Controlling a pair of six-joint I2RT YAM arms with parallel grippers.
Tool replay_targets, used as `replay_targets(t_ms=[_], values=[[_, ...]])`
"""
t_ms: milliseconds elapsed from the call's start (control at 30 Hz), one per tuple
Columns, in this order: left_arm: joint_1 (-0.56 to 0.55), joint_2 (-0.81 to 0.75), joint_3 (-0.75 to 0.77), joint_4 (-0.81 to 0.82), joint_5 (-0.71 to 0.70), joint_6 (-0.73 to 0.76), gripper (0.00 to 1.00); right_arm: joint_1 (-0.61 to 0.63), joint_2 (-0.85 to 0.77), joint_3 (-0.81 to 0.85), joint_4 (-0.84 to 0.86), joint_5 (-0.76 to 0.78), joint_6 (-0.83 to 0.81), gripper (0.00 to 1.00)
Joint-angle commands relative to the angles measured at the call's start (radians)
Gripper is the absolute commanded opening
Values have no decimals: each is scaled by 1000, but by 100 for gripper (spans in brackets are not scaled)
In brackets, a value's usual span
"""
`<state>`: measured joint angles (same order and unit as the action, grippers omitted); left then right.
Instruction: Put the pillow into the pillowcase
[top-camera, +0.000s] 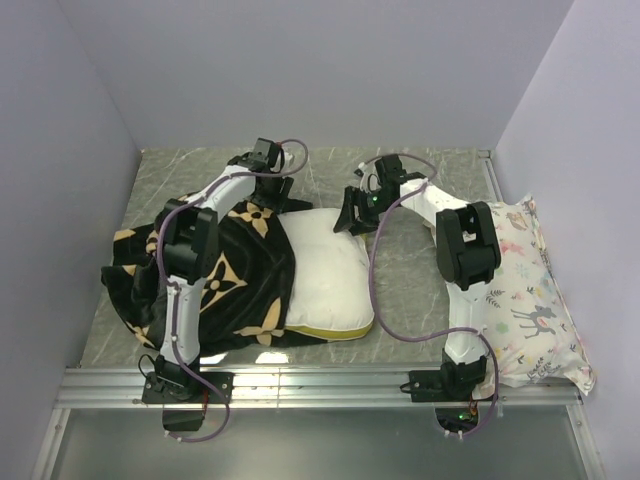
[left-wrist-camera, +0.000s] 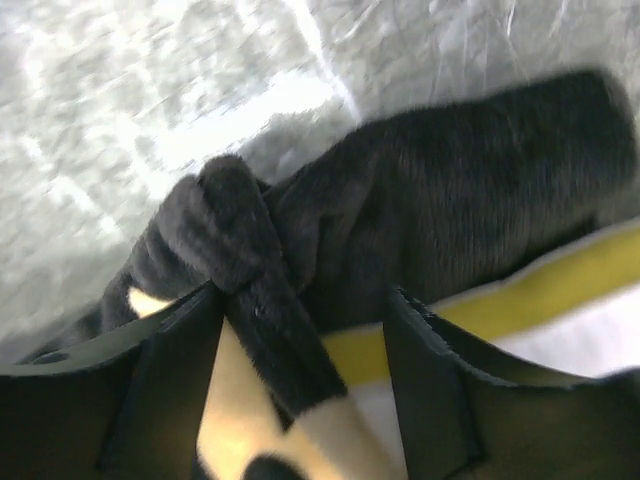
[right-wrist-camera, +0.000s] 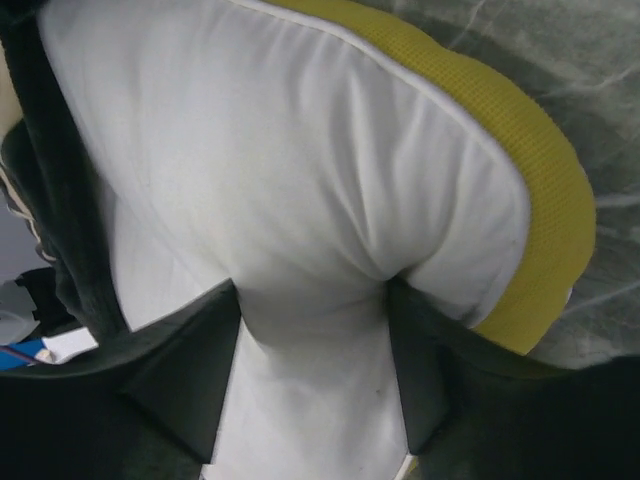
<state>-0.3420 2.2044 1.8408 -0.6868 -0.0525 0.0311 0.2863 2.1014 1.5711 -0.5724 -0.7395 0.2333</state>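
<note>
The white pillow (top-camera: 330, 275) with a yellow band lies mid-table, its left part inside the black flower-print pillowcase (top-camera: 240, 280). At the pillow's far left corner, my left gripper (top-camera: 272, 195) is over the case's edge. In the left wrist view the left gripper (left-wrist-camera: 305, 293) is open; a black fold of the pillowcase (left-wrist-camera: 270, 320) lies between the fingers against the left one, the pillow's yellow band (left-wrist-camera: 520, 295) beyond. My right gripper (top-camera: 355, 215) is at the pillow's far right corner. In the right wrist view it (right-wrist-camera: 312, 285) is open around a bulge of the pillow (right-wrist-camera: 300, 180).
A deer-print pillow (top-camera: 525, 290) lies along the right wall. A metal rail (top-camera: 320, 385) runs across the near edge by the arm bases. Grey walls close in the table on the left, back and right.
</note>
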Motion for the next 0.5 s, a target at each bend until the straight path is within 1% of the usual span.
replay_targets(t_ms=[0, 67, 100, 133, 167, 200, 233, 267, 300, 333, 400, 433, 467], values=[[-6, 58, 52, 72, 81, -23, 62, 17, -24, -59, 43, -86, 43, 58], [-8, 99, 83, 56, 191, -23, 52, 16, -21, -65, 71, -100, 47, 50], [-8, 109, 84, 49, 232, -25, 35, 17, -20, -63, 77, -103, 54, 41], [-12, 118, 95, 43, 331, -64, 18, 17, -15, -53, 98, -107, 72, 31], [-17, 117, 95, 40, 379, -75, 10, 16, -14, -45, 108, -110, 84, 31], [-18, 112, 92, 56, 460, -83, 4, 16, -6, -37, 118, -118, 98, 21], [-20, 85, 87, 75, 529, -126, 0, 17, -3, -19, 134, -127, 115, 16], [-28, 65, 63, 120, 643, -166, 0, 25, 0, -7, 153, -145, 130, 11], [-32, 43, 51, 166, 696, -215, 0, 30, 3, 7, 157, -147, 155, 0], [-38, 8, 43, 272, 739, -329, 0, 46, 2, 30, 164, -152, 165, 0], [-63, -18, 44, 373, 834, -452, 0, 60, -20, 41, 189, -179, 205, 0], [-72, -28, 54, 473, 853, -577, 0, 73, -35, 32, 200, -188, 224, 0], [-90, -29, 76, 510, 861, -642, 0, 89, -53, 14, 233, -210, 268, 0]])
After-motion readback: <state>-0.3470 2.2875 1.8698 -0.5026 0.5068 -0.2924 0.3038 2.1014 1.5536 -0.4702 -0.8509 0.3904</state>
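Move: The left hand stands open around a fold of the pillowcase's far edge, which lies about 1 cm ahead and 3 cm below its hand point; the pillow's far left corner is some 3 cm back, 3 cm right and 3 cm down. For the right hand, the fold at the pillow's far right corner sits roughly 1 cm left and 2 cm below. The pillowcase's far edge lies about 18 cm left of that hand and 4 cm farther out. Both grippers shut on cloth: the left dips 3 cm, pinches the pillowcase edge and drags it about 11 cm right towards the right hand, rising again late while its fingers swing over to the right, some 35 degrees. The right pinches the pillow's far right corner, then draws it slightly left and up, 2 to 3 cm. ##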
